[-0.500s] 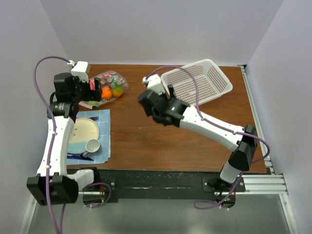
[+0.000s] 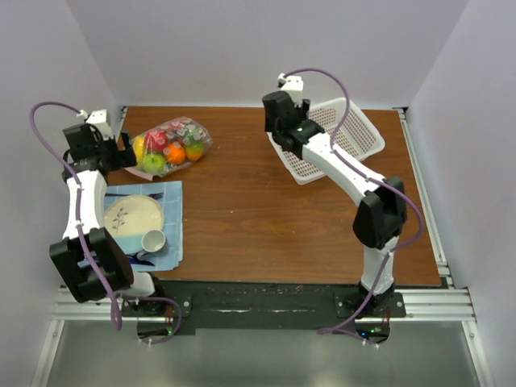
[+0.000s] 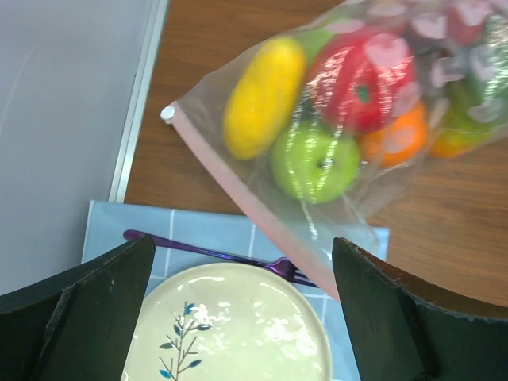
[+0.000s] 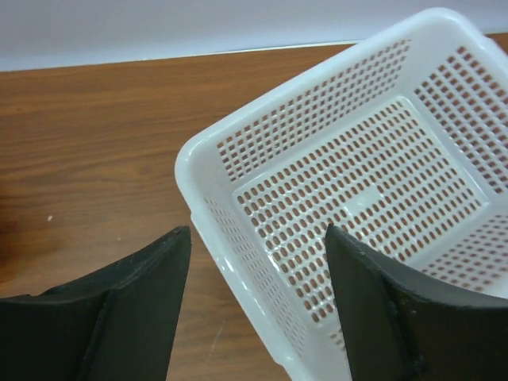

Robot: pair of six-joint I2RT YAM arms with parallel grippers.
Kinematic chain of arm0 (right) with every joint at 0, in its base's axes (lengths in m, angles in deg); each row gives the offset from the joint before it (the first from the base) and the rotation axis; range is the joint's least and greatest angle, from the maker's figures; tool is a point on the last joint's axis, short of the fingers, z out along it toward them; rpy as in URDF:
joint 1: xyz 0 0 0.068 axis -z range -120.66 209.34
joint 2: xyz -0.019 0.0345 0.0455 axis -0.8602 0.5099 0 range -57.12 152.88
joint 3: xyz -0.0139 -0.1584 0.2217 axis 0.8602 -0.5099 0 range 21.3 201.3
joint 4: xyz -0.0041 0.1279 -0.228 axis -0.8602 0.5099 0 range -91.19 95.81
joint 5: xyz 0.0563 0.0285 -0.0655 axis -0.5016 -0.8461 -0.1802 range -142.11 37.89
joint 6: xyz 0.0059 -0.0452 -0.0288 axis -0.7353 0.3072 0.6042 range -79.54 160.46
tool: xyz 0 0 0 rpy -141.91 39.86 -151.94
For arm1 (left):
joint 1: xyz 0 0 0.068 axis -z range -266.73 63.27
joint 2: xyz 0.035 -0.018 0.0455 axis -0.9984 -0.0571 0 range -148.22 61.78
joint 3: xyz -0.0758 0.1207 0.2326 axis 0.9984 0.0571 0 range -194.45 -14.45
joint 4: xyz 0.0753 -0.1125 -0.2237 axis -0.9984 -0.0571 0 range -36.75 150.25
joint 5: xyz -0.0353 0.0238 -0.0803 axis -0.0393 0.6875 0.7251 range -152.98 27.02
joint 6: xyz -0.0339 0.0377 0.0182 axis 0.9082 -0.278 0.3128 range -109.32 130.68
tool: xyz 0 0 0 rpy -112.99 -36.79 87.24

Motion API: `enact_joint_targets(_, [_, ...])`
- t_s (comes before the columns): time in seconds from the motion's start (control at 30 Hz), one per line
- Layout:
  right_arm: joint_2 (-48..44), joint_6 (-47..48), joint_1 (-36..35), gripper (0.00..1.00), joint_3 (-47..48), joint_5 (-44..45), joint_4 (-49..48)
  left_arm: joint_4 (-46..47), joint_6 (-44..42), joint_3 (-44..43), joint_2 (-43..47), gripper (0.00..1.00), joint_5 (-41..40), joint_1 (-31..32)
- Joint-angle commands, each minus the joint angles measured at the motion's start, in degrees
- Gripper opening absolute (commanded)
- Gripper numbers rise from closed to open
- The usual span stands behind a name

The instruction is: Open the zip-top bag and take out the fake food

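The zip-top bag (image 2: 171, 143) lies at the back left of the table, and its pink zip strip (image 3: 252, 208) looks closed. Through the clear plastic I see the fake food: a yellow piece (image 3: 264, 95), a green apple (image 3: 317, 160), a red apple (image 3: 361, 79) and an orange (image 3: 397, 139). My left gripper (image 2: 121, 153) (image 3: 242, 242) is open just left of the bag's zip end, above the plate, holding nothing. My right gripper (image 2: 280, 133) (image 4: 258, 230) is open over the near left rim of the white basket (image 4: 357, 198), its fingers (image 4: 119, 309) either side of that wall.
A beige plate (image 2: 133, 216) (image 3: 238, 325), a purple fork (image 3: 214, 252) and a white cup (image 2: 153, 240) sit on a blue checked mat (image 2: 173, 201) at the front left. The white mesh basket (image 2: 339, 137) stands at the back right. Walls close in on both sides.
My left gripper has drawn back from the bag toward the left wall. My right arm has swung from the table's middle to the back, over the basket's left rim.
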State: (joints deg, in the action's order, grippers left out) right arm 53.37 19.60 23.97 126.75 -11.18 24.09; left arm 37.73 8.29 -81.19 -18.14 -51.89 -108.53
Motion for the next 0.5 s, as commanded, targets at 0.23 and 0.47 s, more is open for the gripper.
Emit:
enact_joint_targets(0.23, [6.6, -6.3, 7.1, 0.16, -2.9, -3.4, -7.3, 8.8, -0.9, 1.1, -7.6, 1.00, 1.0, -1.2])
enact_joint_targets(0.47, [6.1, -10.1, 7.3, 0.01, -8.7, -4.5, -3.2, 12.3, -1.4, 0.3, -13.1, 1.00, 3.8, -0.7])
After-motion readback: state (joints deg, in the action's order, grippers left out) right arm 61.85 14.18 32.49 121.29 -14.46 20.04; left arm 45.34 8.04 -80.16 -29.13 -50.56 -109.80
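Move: For the left hand, the middle of the bag's pink zip strip lies about 10 cm ahead, straight on and some 19 cm below. From that hand the green apple is roughly 14 cm ahead and 7 cm right, the yellow fruit 19 cm ahead and 2 cm right, and the plate 7 cm back, straight below its line. The white basket's middle is about 12 cm ahead of the right hand, 15 cm right and 21 cm below; its far left corner is 11 cm ahead, 4 cm right. Sinking about 11 cm, the right hand first eases forward some 4 cm, then swings nearly 6 cm right over the basket's left side, its fingers shutting from three-quarters open to almost closed on nothing, tipping down and turning clockwise slightly. The left hand drops about 6 cm and edges forward towards the bag's zip strip, fingers staying wide open. ##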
